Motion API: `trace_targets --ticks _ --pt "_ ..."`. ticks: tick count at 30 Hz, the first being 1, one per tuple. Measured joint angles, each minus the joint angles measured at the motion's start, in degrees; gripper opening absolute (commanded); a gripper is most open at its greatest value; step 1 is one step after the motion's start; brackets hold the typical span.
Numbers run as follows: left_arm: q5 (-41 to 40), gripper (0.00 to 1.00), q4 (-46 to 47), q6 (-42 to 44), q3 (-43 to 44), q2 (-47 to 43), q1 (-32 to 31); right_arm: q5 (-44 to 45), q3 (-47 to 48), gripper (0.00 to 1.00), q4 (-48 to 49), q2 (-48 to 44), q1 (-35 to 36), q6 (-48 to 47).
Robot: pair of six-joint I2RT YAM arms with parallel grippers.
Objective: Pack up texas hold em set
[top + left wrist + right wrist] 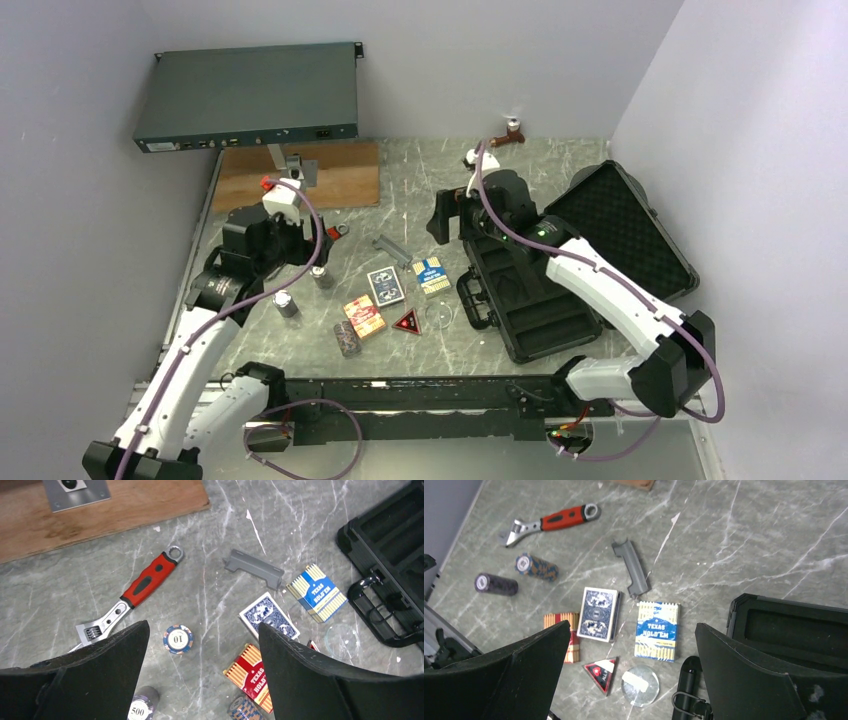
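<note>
The black case (pixel 535 305) lies open at the right, its foam-lined lid (pixel 622 225) tipped back. On the table left of it lie the blue card box (pixel 386 284), the blue-yellow box (pixel 431 275), the red-orange box (pixel 363 315), the red triangle (pixel 407 321) and the clear disc (pixel 438 315). A chip stack marked 10 (pixel 178 639) stands upright below my left gripper (pixel 202 630), which is open with its fingers apart from the stack. Two more stacks (pixel 140 707) (pixel 245 710) are nearby. My right gripper (pixel 632 625) hangs open and empty above the boxes.
A red-handled wrench (pixel 145 582) lies left of a loose grey plastic piece (pixel 254 568). A wooden board (pixel 300 175) with a metal bracket sits at the back left, under a dark rack unit (pixel 250 95). The case handle (pixel 686 690) points toward the disc.
</note>
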Motion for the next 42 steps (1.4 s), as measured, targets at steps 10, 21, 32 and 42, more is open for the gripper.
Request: trace_targets --ticks 10,21,32,42 --pt "-3.4 0.84 -0.9 0.3 0.0 1.5 -3.1 0.7 0.0 1.0 -2.1 6.6 4.5 -1.0" --pt "-8.4 0.85 -1.0 0.5 0.0 0.8 -3.2 4.2 2.6 1.0 -6.4 18.3 7.1 -1.0" --pt "-9.8 0.86 -1.0 0.7 0.0 0.8 -3.2 6.3 3.7 1.0 -6.6 21.4 7.7 -0.9" --pt "-10.2 0.86 -1.0 0.7 0.0 0.8 -3.2 9.0 5.4 1.0 -7.5 25.2 8.5 -0.9"
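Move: The blue Texas Hold'em box lies some 20 cm below my open right hand, about 2 cm to its left and 2 cm back. From that box, the blue-backed deck is about 11 cm left and 3 cm nearer me, the grey clip 8 cm left and 6 cm farther out, and the clear disc 9 cm nearer and 2 cm right. From my left hand the blue box is about 22 cm right, 3 cm back. I drop my right hand about 15 cm towards the blue Texas Hold'em box, easing some 3 cm left early on; most of the fall is quick, the last few centimetres slower. Meanwhile I tip the wide-open fingers about 25 degrees further down, without closing. My empty left hand dips about 1 cm down and right, then drifts back left about 2 cm. ##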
